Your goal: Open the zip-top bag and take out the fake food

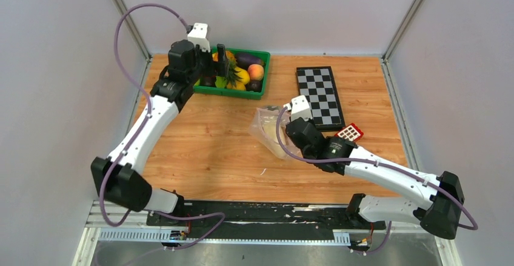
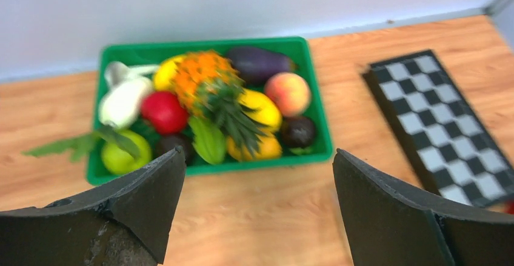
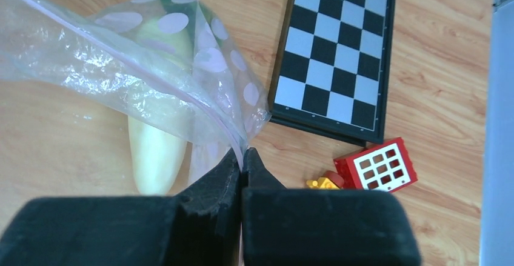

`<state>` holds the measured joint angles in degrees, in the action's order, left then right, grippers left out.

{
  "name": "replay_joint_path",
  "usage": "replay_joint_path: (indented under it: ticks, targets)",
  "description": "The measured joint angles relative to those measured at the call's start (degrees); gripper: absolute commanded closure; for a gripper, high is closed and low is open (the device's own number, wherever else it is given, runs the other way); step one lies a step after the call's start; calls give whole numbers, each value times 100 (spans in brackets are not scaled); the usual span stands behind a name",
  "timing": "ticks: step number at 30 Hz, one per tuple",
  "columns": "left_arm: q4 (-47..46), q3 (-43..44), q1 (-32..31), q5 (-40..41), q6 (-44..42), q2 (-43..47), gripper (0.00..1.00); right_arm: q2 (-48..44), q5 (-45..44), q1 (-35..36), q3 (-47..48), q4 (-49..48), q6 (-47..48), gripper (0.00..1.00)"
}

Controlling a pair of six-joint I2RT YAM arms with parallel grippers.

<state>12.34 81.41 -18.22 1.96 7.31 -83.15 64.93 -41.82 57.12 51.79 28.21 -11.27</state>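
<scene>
The zip-top bag [image 3: 115,60], clear with pale dots and a pink zip strip, lies mid-table [image 1: 268,129]. My right gripper [image 3: 242,152] is shut on its edge near the zip strip. Inside the bag lies a long white radish [image 3: 155,152]. My left gripper [image 2: 259,151] stands open and holds nothing, just in front of the green tray [image 2: 303,57] at the back [image 1: 217,66]. In the tray lie a pineapple [image 2: 203,78], a red apple [image 2: 163,112], a green pear [image 2: 121,156], a white mushroom [image 2: 124,99] and a leafy green piece [image 2: 63,146].
The tray also holds yellow fruits [image 2: 262,109], a purple eggplant [image 2: 257,63] and a peach [image 2: 287,93]. A folded chessboard [image 1: 319,96] lies to the right of the bag. A red-yellow toy block car [image 3: 376,166] sits near it. Frame posts stand at the back corners.
</scene>
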Motion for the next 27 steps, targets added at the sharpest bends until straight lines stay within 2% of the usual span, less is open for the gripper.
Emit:
replay_joint_path:
  ticks: [6,11,21,27]
  targets:
    - [437,-1038,-7,-741,901,1349,3,116,-857,632,278,33,138,100]
    - [981,-1773,-9,-1097,1346,2540,6,925,-1408,1314,684,22,155,100]
    - [1521,-3248,-13,-1843,2234,4629,32,2820,-1307,1792,1838,46,-125,100]
    - [1565,-3864,-15,-2181,2640,4979,45,3169,-931,1792,2079,-7,-267,100]
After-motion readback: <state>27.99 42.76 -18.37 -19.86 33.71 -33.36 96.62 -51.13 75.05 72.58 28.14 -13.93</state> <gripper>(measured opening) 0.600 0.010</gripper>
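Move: The daikon, last food in the clear bag, lies roughly 11 cm back of the empty left hand, 18 cm to its right and 26 cm below. The green crate is 14 cm ahead of that hand and 24 cm down, straight in line. From the right hand, pinching the bag's lip, the daikon is about 8 cm ahead, 9 cm left and 12 cm below; the checkerboard sits 21 cm ahead and 9 cm right, the red block 8 cm ahead and 16 cm right. Still pinching the bag's lip, the right hand lifts a little, then swings it some 15 cm left and sinks to slightly below where it began, turning counter-clockwise. The left hand draws back about 24 cm from the crate, then drops towards the bag mouth, rolling its left side down, tipping downward and closing its wide-open fingers partway on nothing. ##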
